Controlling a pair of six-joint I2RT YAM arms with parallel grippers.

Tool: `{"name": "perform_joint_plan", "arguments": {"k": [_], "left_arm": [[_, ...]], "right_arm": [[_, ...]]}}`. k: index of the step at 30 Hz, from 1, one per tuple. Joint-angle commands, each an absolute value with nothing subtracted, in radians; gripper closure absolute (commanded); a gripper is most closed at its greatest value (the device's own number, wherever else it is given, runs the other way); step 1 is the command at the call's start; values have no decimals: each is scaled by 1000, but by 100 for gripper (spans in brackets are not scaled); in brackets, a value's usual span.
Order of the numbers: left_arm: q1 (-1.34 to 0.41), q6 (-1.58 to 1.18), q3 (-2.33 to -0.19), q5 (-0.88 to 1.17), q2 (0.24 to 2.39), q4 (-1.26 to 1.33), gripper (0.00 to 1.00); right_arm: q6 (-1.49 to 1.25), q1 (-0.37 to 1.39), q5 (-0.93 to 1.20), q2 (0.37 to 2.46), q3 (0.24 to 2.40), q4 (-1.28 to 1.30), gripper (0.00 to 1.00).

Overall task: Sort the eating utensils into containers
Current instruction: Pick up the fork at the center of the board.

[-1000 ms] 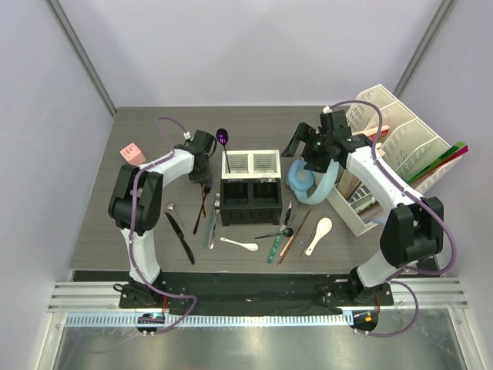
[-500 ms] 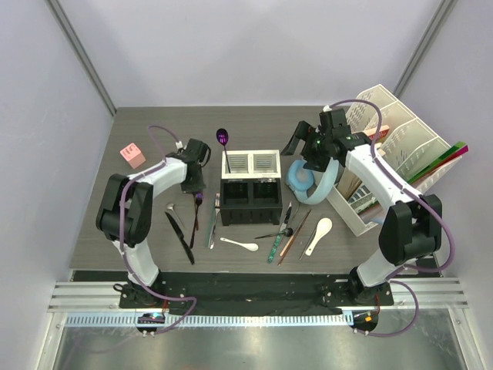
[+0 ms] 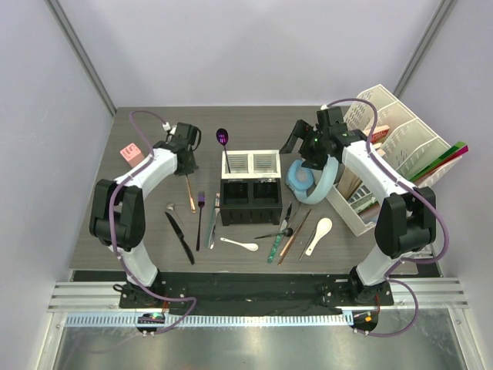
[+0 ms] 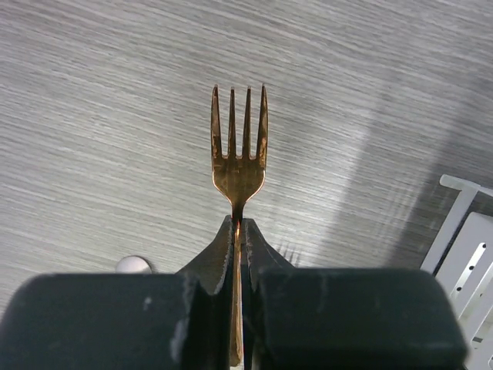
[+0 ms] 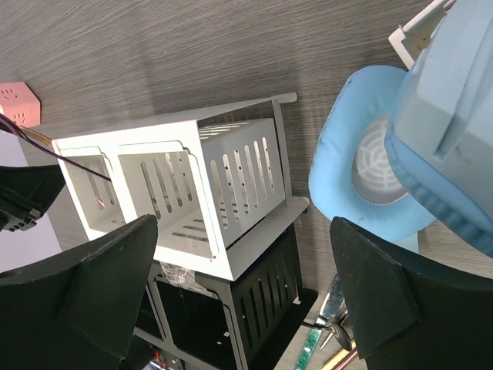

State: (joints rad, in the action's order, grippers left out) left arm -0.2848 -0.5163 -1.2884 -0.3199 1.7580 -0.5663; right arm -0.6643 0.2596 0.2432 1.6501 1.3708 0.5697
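Note:
My left gripper (image 3: 185, 160) is shut on the handle of a copper fork (image 3: 189, 193), left of the black and white caddy of containers (image 3: 250, 187). In the left wrist view the fork (image 4: 239, 154) sticks out of the gripper (image 4: 239, 227) with its tines over bare table. A purple spoon (image 3: 223, 139) stands in the caddy's back left compartment. A purple fork (image 3: 199, 220), a black knife (image 3: 179, 237), white soup spoons (image 3: 240, 244), chopsticks (image 3: 296, 231) and a green-patterned piece (image 3: 275, 243) lie on the table. My right gripper (image 3: 304, 148) is open and holds nothing; in its wrist view the gripper (image 5: 243, 231) hangs near the caddy (image 5: 208, 177) and the light blue headphones.
Light blue headphones (image 3: 312, 181) lie between the caddy and the big white slotted rack (image 3: 393, 154). A pink block (image 3: 131, 154) sits at the far left. A silver knife (image 3: 212, 223) and a small silver spoon (image 3: 169, 206) lie left of the caddy.
My left arm has swung left and toward the back of the table with the copper fork in its jaws. The right arm has barely moved.

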Motion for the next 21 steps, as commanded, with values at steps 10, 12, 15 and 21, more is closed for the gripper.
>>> {"name": "perform_joint_plan", "arguments": {"k": [10,12,15,21], "left_arm": [[-285,-566,-1335,-356,1381,-709,100],[-287,-581,-1338,-264,1323,-750,100],[-339,-592,-1342,-245,1261,-772,100],[-425,-601,-1317,-176,1264,-605,100]], "right_arm": [[-653,253,258,1646,1396,549,0],[-663,253,268,1657,1420,548,0],[-667,262,265,1680,1459,538,0],[-686,270,281,1704,1494,535,0]]}}
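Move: The left hand already holds the copper fork by its neck, tines forward, about 7 cm above the table. From it, the white container lies roughly 20 cm to the right, about 2 cm ahead and near hand height. The black container is also 20 cm right but about 7 cm back; the purple fork's middle lies 11 cm back and 4 cm right, the silver spoon 10 cm back and 4 cm left, both at table level. From the right hand, the white container is about 15 cm left, level ahead, and 9 cm lower. Upward above all: the left hand starts slowly, then lifts quickly by some 18 cm while drawing back about 7 cm, and near the end swings to its right, towards the containers' side. The fingers stay shut on the copper fork's neck as the wrist tips them some 25 degrees more forward and to the right. ##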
